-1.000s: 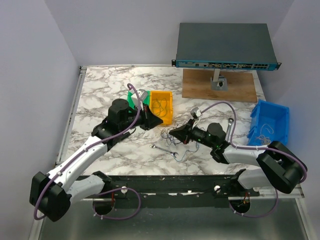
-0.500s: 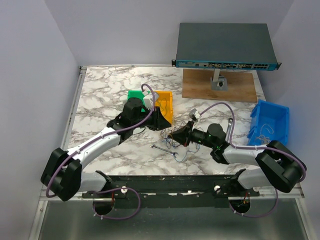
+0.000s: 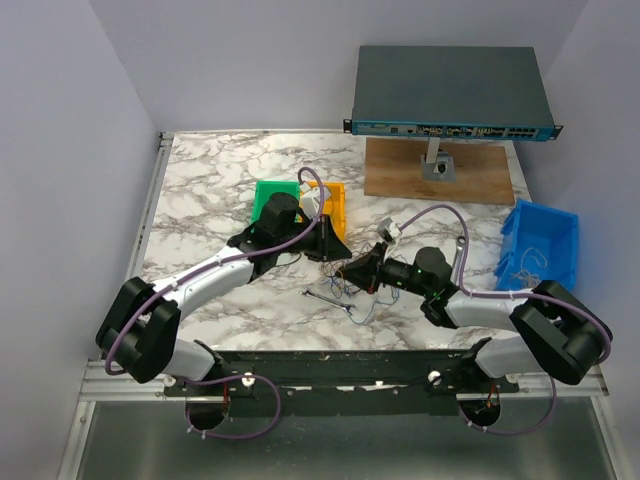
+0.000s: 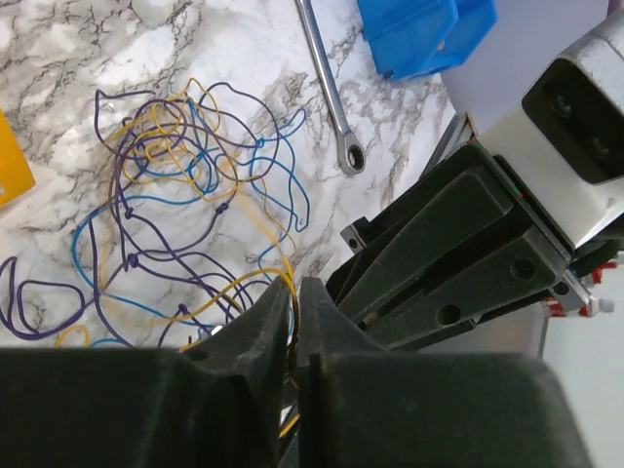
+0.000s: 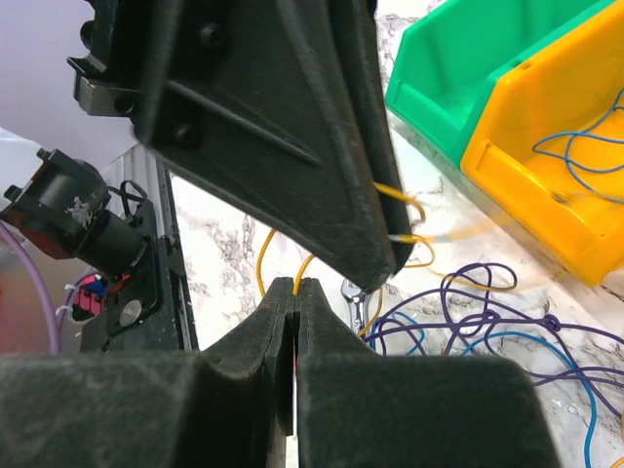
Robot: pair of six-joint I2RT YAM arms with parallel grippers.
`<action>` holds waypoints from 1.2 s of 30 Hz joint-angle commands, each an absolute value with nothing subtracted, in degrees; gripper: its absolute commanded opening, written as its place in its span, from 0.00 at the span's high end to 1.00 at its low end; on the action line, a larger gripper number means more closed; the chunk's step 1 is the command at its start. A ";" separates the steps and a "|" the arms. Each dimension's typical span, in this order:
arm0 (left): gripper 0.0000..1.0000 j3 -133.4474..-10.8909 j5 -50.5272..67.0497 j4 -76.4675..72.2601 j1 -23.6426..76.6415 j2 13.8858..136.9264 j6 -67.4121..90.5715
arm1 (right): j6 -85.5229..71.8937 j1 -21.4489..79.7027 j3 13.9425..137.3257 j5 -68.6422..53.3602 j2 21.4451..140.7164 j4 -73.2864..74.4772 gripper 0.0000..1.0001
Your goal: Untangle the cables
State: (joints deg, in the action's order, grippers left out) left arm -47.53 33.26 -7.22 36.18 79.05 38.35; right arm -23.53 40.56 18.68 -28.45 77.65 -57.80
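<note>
The cables are a loose tangle of thin purple, blue and yellow strands on the marble table, spread wide in the left wrist view and seen again in the right wrist view. My right gripper sits at the tangle's left edge, shut on a yellow strand that comes out between its fingertips. My left gripper is nose to nose with it, just above. Its jaws stand a narrow gap apart, and a yellow strand runs through that gap.
A steel wrench lies beside the tangle and a second wrench by the right arm. A green bin and a yellow bin holding blue wire stand behind the left gripper. A blue bin is at the right, a network switch on a wooden board at the back.
My left arm has swung right from the yellow bin to meet the right gripper, and its jaws have parted a little. The right gripper has stayed shut in place.
</note>
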 commanded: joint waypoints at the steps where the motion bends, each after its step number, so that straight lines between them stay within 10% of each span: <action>1: 1.00 -49.78 36.06 -8.26 36.77 80.45 38.76 | -23.33 40.87 18.63 -30.11 78.46 -59.90 0.94; 11: 1.00 -52.50 34.85 -3.73 35.63 72.17 36.20 | -22.62 40.86 19.69 -24.34 80.63 -56.57 0.50; 36: 1.00 -69.61 12.62 22.88 24.52 63.19 28.65 | -24.88 40.86 19.07 14.77 75.47 -44.04 0.49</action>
State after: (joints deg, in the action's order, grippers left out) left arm -69.43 19.97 18.20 26.61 59.35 31.03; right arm -23.99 40.56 21.52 5.72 78.56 -43.18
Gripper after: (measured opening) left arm 0.013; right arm 0.507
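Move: The yellow cable strand, still held by the right fingers, runs right between the left hand's closing fingers. From the left hand the tangle on the table lies about 5 cm ahead and 16 cm below, and the yellow bin some 22 cm ahead, 7 cm left. From the right hand the tangle is roughly 7 cm ahead, 1 cm right and 13 cm down; the small wrench about 3 cm ahead, 3 cm left. Left pinches the yellow cable and lifts it up-left about 20 cm; right lets go, reaching forward-down towards the cables. ##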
